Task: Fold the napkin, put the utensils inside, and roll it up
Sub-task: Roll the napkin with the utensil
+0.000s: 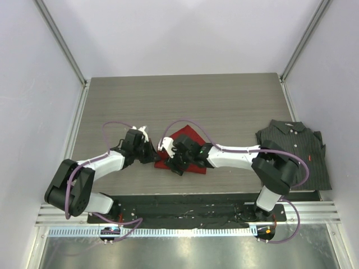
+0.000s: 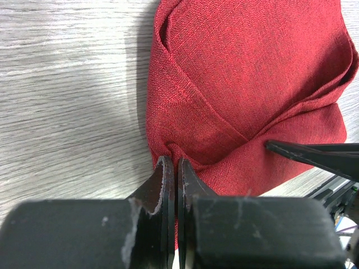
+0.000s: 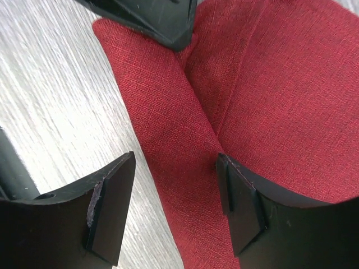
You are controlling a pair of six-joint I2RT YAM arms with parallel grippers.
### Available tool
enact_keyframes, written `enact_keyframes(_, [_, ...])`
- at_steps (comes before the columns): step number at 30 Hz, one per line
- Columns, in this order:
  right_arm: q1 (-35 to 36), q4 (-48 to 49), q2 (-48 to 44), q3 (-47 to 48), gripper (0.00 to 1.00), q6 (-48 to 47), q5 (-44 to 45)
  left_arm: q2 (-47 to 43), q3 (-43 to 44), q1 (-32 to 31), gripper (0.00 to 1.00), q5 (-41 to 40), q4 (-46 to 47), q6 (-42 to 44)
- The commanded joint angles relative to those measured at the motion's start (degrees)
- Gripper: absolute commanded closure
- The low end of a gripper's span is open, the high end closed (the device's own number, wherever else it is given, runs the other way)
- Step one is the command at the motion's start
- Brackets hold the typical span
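Observation:
The deep-red napkin [image 1: 188,138] lies folded into overlapping flaps on the wooden table, between my two arms. In the left wrist view my left gripper [image 2: 175,163] is shut, its tips pinching the napkin [image 2: 241,73] at its near edge, where a sliver of red cloth shows between the fingers. My right gripper [image 3: 173,168] is open and hangs low over a folded band of the napkin [image 3: 168,129], one finger over bare table and the other over cloth. The two grippers meet at the napkin's left corner [image 1: 162,159]. The utensils are out of view.
A dark pinstriped shirt [image 1: 294,151] lies folded at the table's right edge. The table's near edge with a metal rail [image 1: 179,216] runs just below the napkin. White walls close in the left, right and back sides.

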Motion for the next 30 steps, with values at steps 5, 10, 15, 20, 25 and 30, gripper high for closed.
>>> enact_keyframes(5, [0.38,1.82,1.51,-0.47,0.36,-1.95,0.38,0.74,2.15,-0.29,1.0,1.15,-2.17,-0.33])
enact_keyframes(10, [0.38,0.59,4.14,-0.11,0.39,-1.69,0.64,0.82,2.85,-0.2,1.0,1.85,-2.08,-0.24])
enact_keyframes(15, [-0.06,-3.44,7.22,2.17,0.53,-0.63,-0.05,0.21,3.29,-0.2,1.0,2.56,-1.11,0.2])
enact_keyframes(20, [-0.94,-7.58,9.68,4.45,0.67,0.94,-4.01,-1.45,3.82,0.06,0.87,-1.2,-2.69,-0.24])
enact_keyframes(25, [-2.96,-14.6,11.79,8.22,0.72,3.23,-12.17,-7.6,2.41,0.76,0.49,-7.54,-5.85,-0.15])
enact_keyframes(30, [-5.51,-18.38,13.37,10.87,0.72,4.9,-18.77,-16.48,-0.83,0.76,0.3,-15.18,-8.67,0.11])
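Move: The right gripper hangs open over the napkin's rolled near edge, which lies about 3 cm below it and 1 cm ahead. From that gripper, the roll's left end is some 8 cm left and 2 cm ahead, its right end about 11 cm right and level. The flat far corner is roughly 16 cm ahead and 4 cm right. The left gripper already pinches the left end; from there the right gripper's spot lies about 8 cm right and 3 cm back. Keep the left fingers shut on the roll's left end while you lower the right gripper about 2.5 cm astride the rolled edge, ease it 1 cm forward and close it to pinch the roll, its fingertips tipping back some 10 degrees. Once the right fingers are closing, open the left gripper wide and lift it clear about 4 cm, drifting left and a little forward. ##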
